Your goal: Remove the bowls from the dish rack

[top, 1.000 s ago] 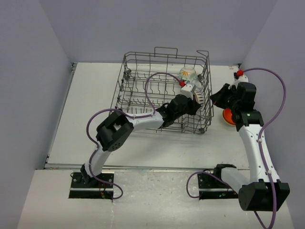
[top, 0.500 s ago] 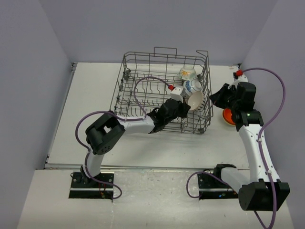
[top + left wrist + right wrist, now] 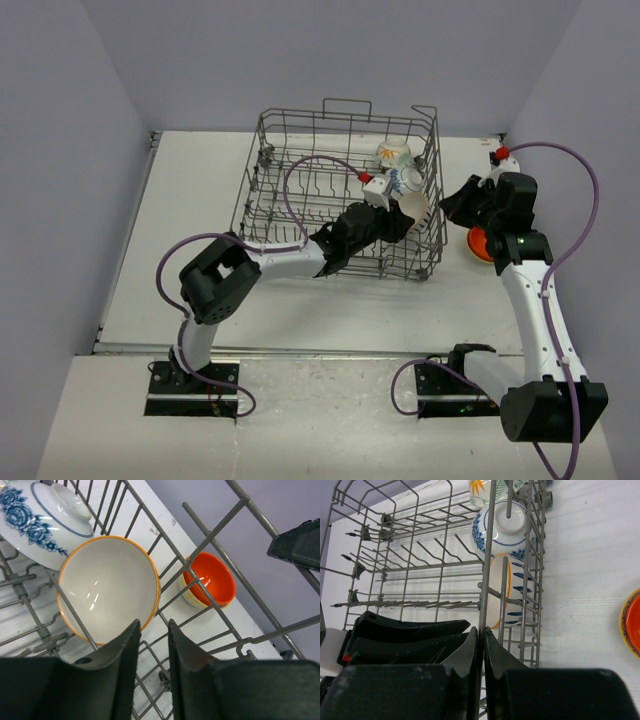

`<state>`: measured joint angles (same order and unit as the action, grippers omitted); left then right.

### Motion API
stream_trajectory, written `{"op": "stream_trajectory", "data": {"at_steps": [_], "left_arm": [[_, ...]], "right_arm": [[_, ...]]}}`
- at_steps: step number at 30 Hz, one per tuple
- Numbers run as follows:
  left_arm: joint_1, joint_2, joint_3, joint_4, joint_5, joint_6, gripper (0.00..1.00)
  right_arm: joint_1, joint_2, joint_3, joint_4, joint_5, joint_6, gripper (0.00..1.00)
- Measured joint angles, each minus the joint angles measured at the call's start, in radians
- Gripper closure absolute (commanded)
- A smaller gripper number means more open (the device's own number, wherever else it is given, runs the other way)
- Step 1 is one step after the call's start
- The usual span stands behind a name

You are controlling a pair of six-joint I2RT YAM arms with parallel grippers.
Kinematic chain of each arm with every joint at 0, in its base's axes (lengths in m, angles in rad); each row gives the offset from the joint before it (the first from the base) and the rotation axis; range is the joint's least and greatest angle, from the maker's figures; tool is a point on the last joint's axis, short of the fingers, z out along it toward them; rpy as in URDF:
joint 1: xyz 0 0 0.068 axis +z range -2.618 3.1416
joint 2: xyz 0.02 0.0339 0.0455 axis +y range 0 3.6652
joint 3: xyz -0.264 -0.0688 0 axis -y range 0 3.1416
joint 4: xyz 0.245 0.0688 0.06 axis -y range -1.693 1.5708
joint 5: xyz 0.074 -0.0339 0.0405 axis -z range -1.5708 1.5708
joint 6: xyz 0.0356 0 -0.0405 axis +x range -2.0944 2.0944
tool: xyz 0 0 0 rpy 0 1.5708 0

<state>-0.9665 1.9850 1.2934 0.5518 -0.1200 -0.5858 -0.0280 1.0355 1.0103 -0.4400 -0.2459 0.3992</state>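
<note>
The grey wire dish rack (image 3: 300, 115) stands mid-table. Three bowls lean at its right end: a yellowish-flowered one (image 3: 393, 154), a blue-flowered one (image 3: 409, 179) and a white, orange-rimmed one (image 3: 420, 205). My left gripper (image 3: 400, 215) reaches into the rack. In the left wrist view its fingers (image 3: 154, 622) are a little apart, nothing between them, with the orange-rimmed bowl (image 3: 107, 587) just beyond the left fingertip. My right gripper (image 3: 481, 630) is shut at the top rail of the rack's right wall (image 3: 487, 580). An orange bowl (image 3: 480, 243) sits on the table outside the rack.
The orange bowl rests in a pale yellow one (image 3: 192, 597) right of the rack, close under my right arm (image 3: 520, 230). Rows of tines (image 3: 420, 567) fill the rack's left part. Grey walls close the table in on three sides.
My left gripper shifted inside the rack with the orange-rimmed bowl, then its jaws parted and let the bowl go. The right arm has not moved.
</note>
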Motion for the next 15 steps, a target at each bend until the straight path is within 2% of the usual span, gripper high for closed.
{"op": "stream_trajectory", "data": {"at_steps": [7, 15], "left_arm": [[0.0, 0.074, 0.062, 0.0, 0.041, 0.04, 0.52], [0.0, 0.147, 0.141, -0.03, 0.066, 0.122, 0.5]], "right_arm": [[0.0, -0.001, -0.001, 0.002, 0.0, 0.0, 1.0], [0.0, -0.001, -0.001, 0.002, -0.002, 0.0, 1.0]]}}
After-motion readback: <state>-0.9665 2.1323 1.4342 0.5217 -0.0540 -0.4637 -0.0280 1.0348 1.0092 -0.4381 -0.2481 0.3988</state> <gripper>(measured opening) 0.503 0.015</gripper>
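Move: The white striped bowl stands on edge in the rack, its middle about 5 cm ahead of the left hand, 4 cm to its right and 6 cm below. The blue-flowered bowl is roughly 12 cm ahead, 1 cm right and 7 cm lower. The orange bowl, on the table outside the rack, lies some 22 cm right, 3 cm back and 15 cm down. From the right hand, the striped bowl is about 5 cm left, 1 cm ahead and 14 cm below. Bring the left gripper down and to the right by about 3 cm each way, easing slightly forward, towards the near rim of the striped bowl. Start rightward, sink mostly midway, and keep opening the partly open fingers to half so the rim comes between their tips. Roll and swing the wrist slightly clockwise, under 10 degrees in all. ##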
